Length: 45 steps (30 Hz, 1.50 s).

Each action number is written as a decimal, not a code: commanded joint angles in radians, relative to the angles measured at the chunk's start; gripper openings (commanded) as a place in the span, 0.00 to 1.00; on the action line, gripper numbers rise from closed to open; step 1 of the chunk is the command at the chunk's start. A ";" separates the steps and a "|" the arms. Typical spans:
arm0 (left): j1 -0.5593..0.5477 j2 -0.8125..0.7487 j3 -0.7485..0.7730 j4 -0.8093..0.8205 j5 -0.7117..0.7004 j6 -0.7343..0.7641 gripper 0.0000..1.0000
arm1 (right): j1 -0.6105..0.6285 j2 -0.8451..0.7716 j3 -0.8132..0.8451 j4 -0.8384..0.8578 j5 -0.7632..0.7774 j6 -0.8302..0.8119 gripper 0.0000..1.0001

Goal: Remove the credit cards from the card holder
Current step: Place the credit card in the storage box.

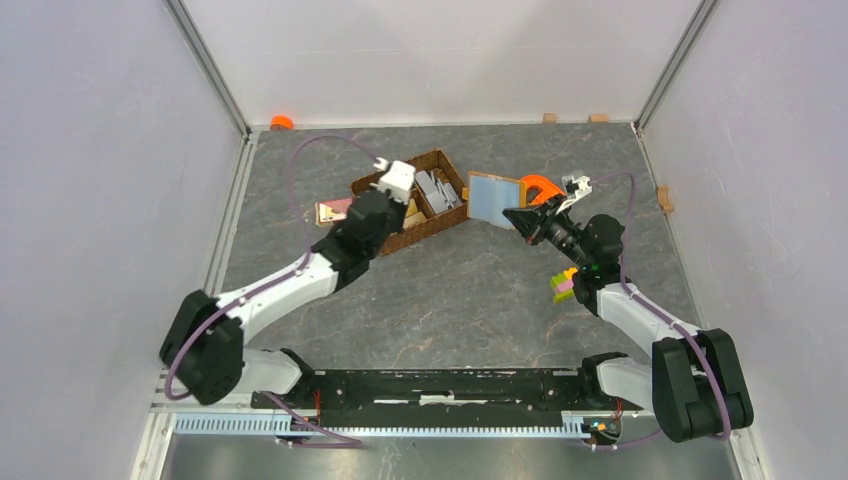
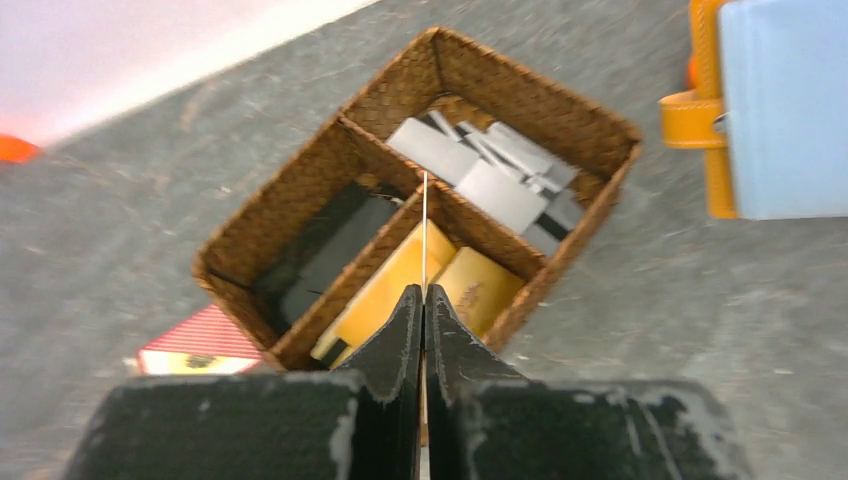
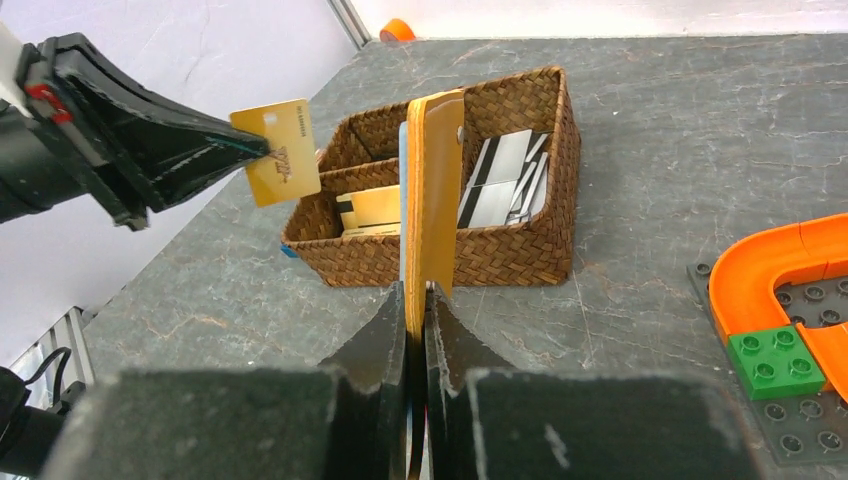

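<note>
The mustard-orange card holder point(image 3: 435, 190) stands on edge off the table, and my right gripper point(image 3: 418, 290) is shut on its lower edge. From above, its light blue inner panel point(image 1: 495, 197) shows just right of the wicker basket point(image 1: 430, 228). My left gripper point(image 2: 424, 292) is shut on a gold credit card point(image 3: 277, 150), seen edge-on as a thin line point(image 2: 424, 220) in the left wrist view. It holds the card above the basket's near compartment. More cards lie in the basket: grey ones point(image 2: 480, 170), gold ones point(image 2: 385, 285) and dark ones point(image 2: 320, 250).
A red striped card point(image 2: 200, 340) lies on the table against the basket's left side. An orange curved track point(image 3: 790, 255) and a green brick point(image 3: 778, 362) sit on a dark plate to the right. Stacked coloured bricks point(image 1: 565, 283) stand by the right arm. An orange ring point(image 1: 281, 122) lies at the back wall.
</note>
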 commanded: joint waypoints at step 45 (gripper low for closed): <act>-0.093 0.097 0.071 -0.007 -0.262 0.249 0.86 | -0.003 0.049 -0.019 0.262 -0.189 0.175 0.00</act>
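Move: The box's yellow-card compartment, where the left hand is taking its yellow card, lies some 5 cm ahead of that hand, about 1 cm left and 17 cm below. The black-card compartment is about 11 cm ahead and 4 cm left, the white-card compartment about 10 cm ahead and 8 cm right, both equally low. The card holder is level with the hand, 17 cm right. From the right hand, the yellow-card compartment lies roughly 8 cm ahead, 21 cm left and 17 cm below. The yellow card, already pinched in the left fingers, is taken down about 10 cm and forward 6 cm towards the yellow-card compartment while the wrist rolls some 55 degrees, left side up. At the bottom the fingers begin to part and let go of the card, opening wide as the hand rises about 8 cm, draws back nearly 4 cm and partly unrolls. The right hand keeps hold of the card holder, almost still. ##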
